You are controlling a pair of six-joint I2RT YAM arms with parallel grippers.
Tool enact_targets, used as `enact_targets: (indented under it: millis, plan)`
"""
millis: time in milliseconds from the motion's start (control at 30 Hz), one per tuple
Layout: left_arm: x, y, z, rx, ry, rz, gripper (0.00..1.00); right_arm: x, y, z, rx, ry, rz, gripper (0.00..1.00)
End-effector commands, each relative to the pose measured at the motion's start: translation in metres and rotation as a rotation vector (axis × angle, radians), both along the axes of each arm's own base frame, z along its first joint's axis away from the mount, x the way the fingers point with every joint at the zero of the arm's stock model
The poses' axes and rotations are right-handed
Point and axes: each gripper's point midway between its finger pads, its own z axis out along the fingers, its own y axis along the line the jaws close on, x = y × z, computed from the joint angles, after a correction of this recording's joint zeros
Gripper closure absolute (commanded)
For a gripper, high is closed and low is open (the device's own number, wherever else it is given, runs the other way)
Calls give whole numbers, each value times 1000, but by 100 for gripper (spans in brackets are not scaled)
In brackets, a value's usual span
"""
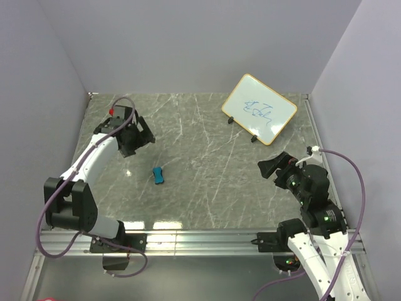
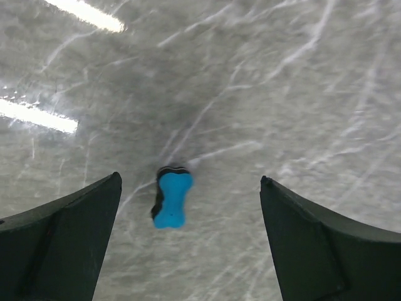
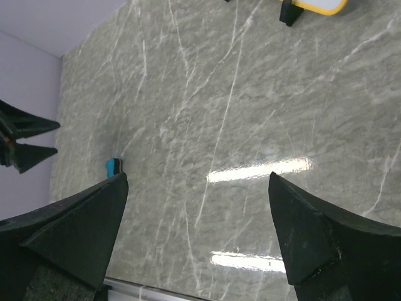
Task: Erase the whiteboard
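Note:
The whiteboard (image 1: 276, 117) stands tilted on small black feet at the back right of the table, its white face bearing blue scribbles inside a tan-yellow frame. Only its yellow corner (image 3: 319, 5) shows in the right wrist view. A small blue eraser (image 1: 158, 175) lies flat on the table left of centre. My left gripper (image 1: 139, 143) hovers open behind and to the left of it. In the left wrist view the eraser (image 2: 172, 199) lies between and just beyond the wide-apart fingers of that gripper (image 2: 189, 179). My right gripper (image 1: 270, 165) is open and empty near the whiteboard's front; its fingers (image 3: 197, 175) frame bare table.
Lavender walls (image 1: 56, 69) close in the grey marbled table (image 1: 207, 157) on three sides. A metal rail (image 1: 200, 237) runs along the near edge by the arm bases. Purple cables (image 1: 357, 182) loop beside each arm. The eraser (image 3: 112, 167) peeks past the right gripper's left finger.

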Motion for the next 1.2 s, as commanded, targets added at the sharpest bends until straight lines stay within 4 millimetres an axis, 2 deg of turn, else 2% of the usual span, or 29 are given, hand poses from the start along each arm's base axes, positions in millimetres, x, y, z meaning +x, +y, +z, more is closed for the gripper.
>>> enact_targets:
  millis: [0, 100, 233, 400, 633, 733, 767, 833, 967, 1033, 1100, 1167]
  plan:
    - [-23, -3, -34, 96, 100, -53, 3, 2, -4, -2, -2, -7, -25, 0]
    - [-37, -17, -59, 117, 151, -93, 2, 3, -4, -5, -10, 2, -20, 0]
    - [-46, -30, -84, 104, 192, -116, 3, 4, -3, -12, -16, 22, -14, 1]
    - [-67, -31, -122, 133, 272, -109, 5, 2, 0, -20, -14, 54, -3, 1]
    - [-64, -38, -131, 129, 273, -130, 13, 1, -1, -20, -30, 52, 6, 1]
    - [-61, -41, -135, 129, 284, -142, 24, 5, 1, -24, -37, 67, 13, 1]
    - [-59, -43, -137, 135, 291, -150, 33, 7, 0, -25, -40, 71, 10, 1]
    - [-63, -43, -139, 154, 314, -155, 41, 11, 0, -27, -48, 80, 7, 1]
    - [-71, -46, -135, 167, 326, -177, 43, 14, -3, -28, -70, 98, -8, 1]
    - [-72, -46, -135, 167, 324, -180, 48, 15, -5, -29, -75, 102, -18, 1]
    - [-75, -47, -137, 167, 335, -183, 55, 18, -5, -28, -70, 93, -27, 1]
    - [-77, -47, -140, 168, 349, -187, 68, 23, -3, -25, -69, 81, -20, 1]
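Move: The blue eraser lies on the table roughly 7 cm back and 5 cm to the right of the open left hand, some 14 cm below it. The whiteboard is far off: about 30 cm ahead of that hand, 55 cm to its right and also about 14 cm lower. From the right hand the eraser lies about 39 cm to the left, 8 cm ahead and 21 cm down. The left hand drops about 13 cm to the eraser while drawing back some 8 cm and a little to the right, fingers wide open and tipping some 20 degrees nearer to straight down; low over the table, it then eases slightly forward and right while the fingers close from wide to about a third open, ending on either side of the eraser's narrow waist to pinch it. Meanwhile the right hand, empty and open, sinks about 4 cm and tips slightly downward. ##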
